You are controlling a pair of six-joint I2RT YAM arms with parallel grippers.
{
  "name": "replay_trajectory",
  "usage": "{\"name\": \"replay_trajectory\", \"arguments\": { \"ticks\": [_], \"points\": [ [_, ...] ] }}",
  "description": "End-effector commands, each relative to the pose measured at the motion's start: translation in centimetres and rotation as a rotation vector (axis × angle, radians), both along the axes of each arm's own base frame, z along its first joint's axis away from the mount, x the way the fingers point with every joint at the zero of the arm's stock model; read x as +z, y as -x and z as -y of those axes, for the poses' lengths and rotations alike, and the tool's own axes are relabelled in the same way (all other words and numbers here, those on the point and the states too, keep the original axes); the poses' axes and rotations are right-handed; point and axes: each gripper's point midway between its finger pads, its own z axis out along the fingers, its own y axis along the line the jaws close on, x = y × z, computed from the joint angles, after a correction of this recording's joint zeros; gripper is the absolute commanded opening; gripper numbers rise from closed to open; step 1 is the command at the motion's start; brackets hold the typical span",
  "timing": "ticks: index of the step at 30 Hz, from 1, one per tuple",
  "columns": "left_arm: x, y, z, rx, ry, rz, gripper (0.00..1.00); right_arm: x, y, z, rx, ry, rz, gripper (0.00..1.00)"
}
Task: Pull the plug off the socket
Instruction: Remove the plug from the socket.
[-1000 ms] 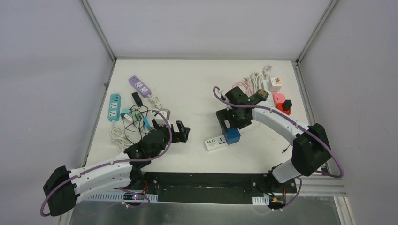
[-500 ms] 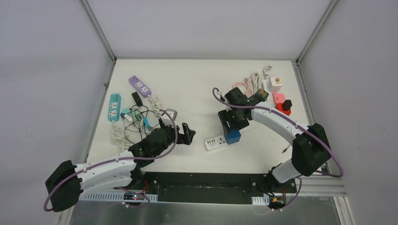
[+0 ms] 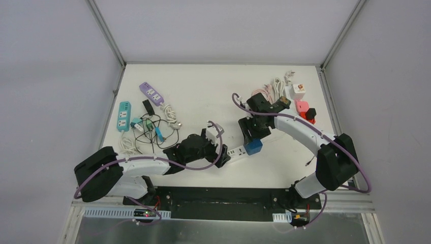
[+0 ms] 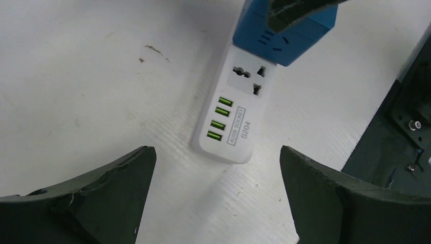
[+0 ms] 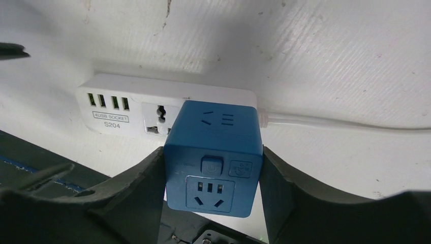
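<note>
A blue cube plug (image 3: 253, 147) sits plugged into the right end of a white socket strip (image 3: 235, 151) with green USB ports, near the table's front edge. My right gripper (image 5: 212, 152) is shut on the plug (image 5: 213, 162), a finger pressed on each side of it. The strip (image 5: 117, 109) lies flat, and its white cord (image 5: 345, 122) runs off to the right. My left gripper (image 4: 216, 157) is open, with its fingers spread wide on either side of the strip's USB end (image 4: 231, 127). It touches neither the strip nor the plug (image 4: 289, 38).
A purple strip (image 3: 151, 93), a teal strip (image 3: 123, 116) and tangled cables (image 3: 147, 129) lie at the left. White, pink and red adapters (image 3: 302, 101) with cords sit at the back right. The dark table edge (image 3: 228, 195) runs close below the socket.
My left arm has swung right, from the table's left half to the strip's USB end. My right gripper has closed from open onto the blue plug.
</note>
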Motion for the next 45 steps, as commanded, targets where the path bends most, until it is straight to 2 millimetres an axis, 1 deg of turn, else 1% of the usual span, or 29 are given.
{"name": "replay_trajectory", "arguments": {
  "ticks": [1, 3, 4, 7, 11, 15, 19, 21, 25, 31, 32, 37, 39, 43, 45],
  "points": [
    [1.8, 0.1, 3.4, -0.115, 0.028, 0.055, 0.95, 2.0, -1.9, -0.4, 0.019, -0.081, 0.086, 0.06],
    [1.8, 0.1, 4.0, -0.130, 0.034, 0.053, 0.96, 1.8, -2.0, -0.2, 0.011, -0.094, 0.078, 0.01],
    [1.6, 0.1, 4.2, -0.135, 0.031, 0.053, 0.96, 1.8, -2.0, -0.3, 0.012, -0.103, 0.076, 0.00],
    [1.2, -0.1, 4.6, -0.147, 0.005, 0.074, 0.96, 1.7, -2.1, -0.3, 0.014, -0.128, 0.068, 0.00],
    [0.5, -0.4, 5.3, -0.182, -0.081, 0.183, 0.96, 1.9, -1.7, -0.6, 0.081, -0.167, 0.057, 0.00],
    [-0.5, -0.6, 6.3, -0.236, -0.151, 0.263, 0.96, 2.1, -1.4, -0.6, 0.109, -0.187, 0.018, 0.00],
    [-1.9, -0.5, 7.0, -0.264, -0.193, 0.267, 0.95, 2.0, -1.6, -0.6, 0.112, -0.193, -0.002, 0.00],
    [-2.6, -0.7, 7.0, -0.263, -0.216, 0.260, 0.91, 2.0, -1.6, -0.6, 0.119, -0.199, -0.008, 0.00],
    [-3.6, -0.9, 6.8, -0.266, -0.267, 0.241, 0.77, 1.8, -1.6, -0.6, 0.119, -0.200, -0.017, 0.00],
    [-4.2, -1.1, 6.6, -0.247, -0.285, 0.224, 0.62, 1.5, -1.8, -0.4, 0.117, -0.188, -0.016, 0.00],
    [-4.2, -1.0, 6.6, -0.251, -0.283, 0.221, 0.56, 1.5, -1.9, -0.4, 0.114, -0.188, -0.014, 0.00],
    [-4.3, -0.7, 7.0, -0.264, -0.274, 0.205, 0.11, 1.4, -1.8, -0.8, 0.102, -0.212, -0.030, 0.00],
    [-4.1, -0.9, 7.0, -0.253, -0.273, 0.201, 0.00, 1.5, -1.9, -0.9, 0.091, -0.218, -0.030, 0.00],
    [-4.0, -1.1, 7.0, -0.235, -0.272, 0.183, 0.00, 1.6, -2.4, -0.7, 0.074, -0.156, 0.021, 0.00],
    [-4.0, -1.0, 7.3, -0.237, -0.270, 0.174, 0.00, 1.8, -2.0, -1.5, 0.093, -0.157, 0.026, 0.00]
  ]
}}
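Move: The white socket still carries the blue plug on its far-right end. From the open left hand, its middle lies about 9 cm right, 1 cm ahead and 6 cm below, its USB end roughly 6 cm right, level fore-and-aft and 6 cm below; the plug sits some 13 cm right, 3 cm ahead and 4 cm below. The right hand already grips the plug; the socket's middle is about 4 cm left, 1 cm back and 5 cm below it. The socket's USB end is what the left hand takes: fingers wide, it slides right and sinks about 5 cm each way over that end, wrist rolling and turning clockwise some 15 degrees to line up with the strip, then closes halfway and pinches its two long sides. The right hand keeps its grip on the plug, easing about 1 cm forward and tilting its left side up slightly. ##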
